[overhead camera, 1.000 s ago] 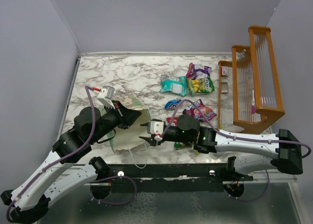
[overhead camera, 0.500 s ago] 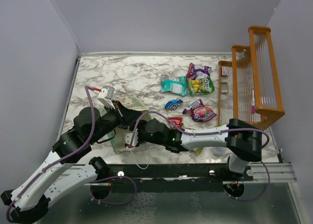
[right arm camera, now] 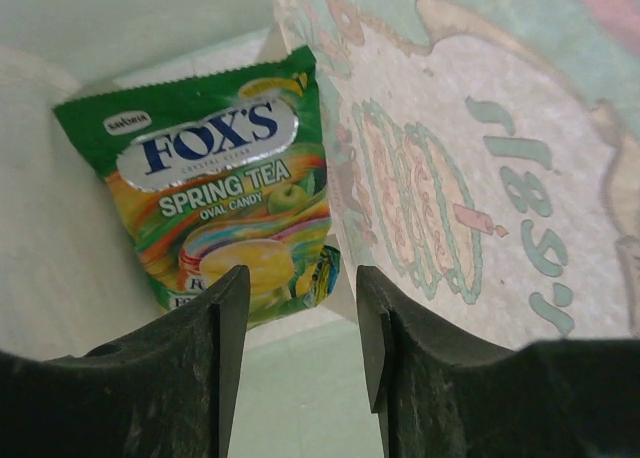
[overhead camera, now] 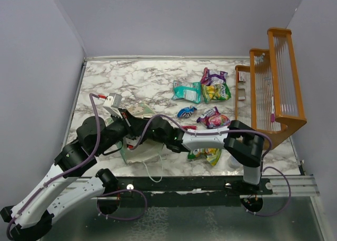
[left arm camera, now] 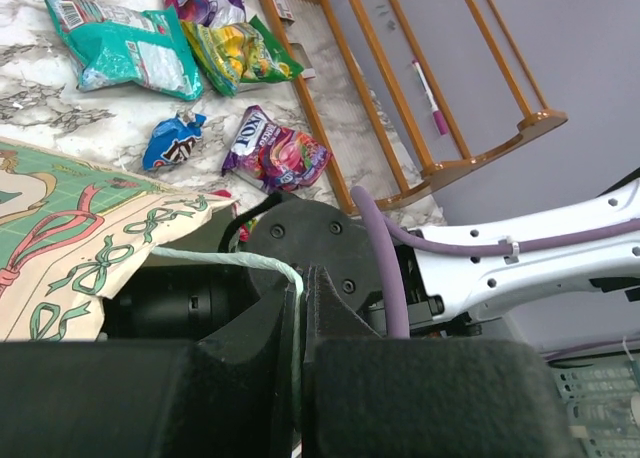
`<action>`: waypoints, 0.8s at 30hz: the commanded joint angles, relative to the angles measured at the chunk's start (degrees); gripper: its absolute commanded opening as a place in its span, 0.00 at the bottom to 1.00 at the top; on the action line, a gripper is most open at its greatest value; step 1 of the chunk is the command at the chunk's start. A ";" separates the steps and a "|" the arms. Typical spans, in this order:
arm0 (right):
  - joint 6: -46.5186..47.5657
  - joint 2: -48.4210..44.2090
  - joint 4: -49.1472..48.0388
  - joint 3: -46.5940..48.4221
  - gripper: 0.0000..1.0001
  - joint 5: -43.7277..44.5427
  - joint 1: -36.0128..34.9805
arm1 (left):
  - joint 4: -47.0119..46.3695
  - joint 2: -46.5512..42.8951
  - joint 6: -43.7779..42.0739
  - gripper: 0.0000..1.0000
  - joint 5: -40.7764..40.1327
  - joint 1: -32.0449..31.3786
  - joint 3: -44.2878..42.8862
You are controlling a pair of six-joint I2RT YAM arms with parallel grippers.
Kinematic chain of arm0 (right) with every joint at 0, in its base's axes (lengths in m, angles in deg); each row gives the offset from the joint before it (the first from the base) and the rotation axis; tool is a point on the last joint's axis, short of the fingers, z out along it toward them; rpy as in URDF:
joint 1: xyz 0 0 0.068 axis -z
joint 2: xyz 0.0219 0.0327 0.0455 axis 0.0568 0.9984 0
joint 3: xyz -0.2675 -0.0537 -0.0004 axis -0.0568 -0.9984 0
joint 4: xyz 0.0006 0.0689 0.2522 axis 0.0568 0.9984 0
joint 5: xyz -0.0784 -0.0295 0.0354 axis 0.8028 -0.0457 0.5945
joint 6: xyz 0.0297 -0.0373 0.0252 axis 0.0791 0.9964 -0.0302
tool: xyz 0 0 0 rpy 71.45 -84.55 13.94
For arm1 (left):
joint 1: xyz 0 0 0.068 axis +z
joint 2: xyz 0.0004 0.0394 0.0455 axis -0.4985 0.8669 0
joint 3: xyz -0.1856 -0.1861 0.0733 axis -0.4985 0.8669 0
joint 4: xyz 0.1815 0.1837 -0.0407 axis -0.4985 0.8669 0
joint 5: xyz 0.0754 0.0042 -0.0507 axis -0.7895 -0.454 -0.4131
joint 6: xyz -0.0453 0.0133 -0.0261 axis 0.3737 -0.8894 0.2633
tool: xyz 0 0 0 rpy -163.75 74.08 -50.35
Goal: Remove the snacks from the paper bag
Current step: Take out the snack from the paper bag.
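Note:
The mint-green paper bag (overhead camera: pixel 138 154) lies on its side at the near left. My left gripper (overhead camera: pixel 128 127) is shut on its string handle (left arm camera: pixel 210 258) and holds the mouth up. My right arm (overhead camera: pixel 200 141) reaches left into the bag, so its fingers are hidden in the top view. In the right wrist view my right gripper (right arm camera: pixel 298 313) is open inside the bag, just short of a green Fox's Spring Tea packet (right arm camera: pixel 225 178) lying against the bag wall (right arm camera: pixel 480 178). Other snacks lie outside: teal (overhead camera: pixel 187 91), purple (overhead camera: pixel 212 75), yellow-green (overhead camera: pixel 216 93), blue (overhead camera: pixel 186 112), pink (overhead camera: pixel 215 118), and a green-yellow one (overhead camera: pixel 206 155).
A wooden rack (overhead camera: pixel 274 88) stands at the right edge of the marble table (overhead camera: pixel 137 80). The loose snacks lie between the rack and the bag. Grey walls close the left and the back.
My right arm swung left across the table and pushed its open gripper into the bag's mouth. My left gripper stayed shut on the handle, nearly still.

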 commanded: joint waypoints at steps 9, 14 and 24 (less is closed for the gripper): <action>7.73 7.33 6.95 6.06 0.54 0.15 2.67 | -4.19 1.24 -1.85 0.00 4.77 -0.04 -2.94; 7.98 10.03 9.35 10.41 0.63 -0.34 2.70 | -4.84 2.31 -1.85 0.00 5.86 -0.05 -3.47; 1.09 13.77 10.36 14.86 0.73 -5.35 2.69 | -6.62 10.91 -0.86 0.00 8.34 -0.04 -5.56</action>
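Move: The last Fox's packet lies deep in the paper bag, about 9 cm to the right hand's left, 1 cm ahead and 7 cm below its fingers, which are already inside. On the table some 12 cm below that hand, the red packet is level with it and about 25 cm to its right, and the blue packet 7 cm ahead and 24 cm to its right. From the left gripper, already pinching the bag's handle, the Fox's packet is roughly 8 cm left, 1 cm ahead and 25 cm below. Push the right gripper deeper into the bag towards the Fox's packet: first forward and down, each about 3 cm, then left another 3 cm, opening the half-open fingers to roughly three quarters as you go in. Keep the left fingers shut on the handle, easing that hand some 2.5 cm right and forward near the end. ##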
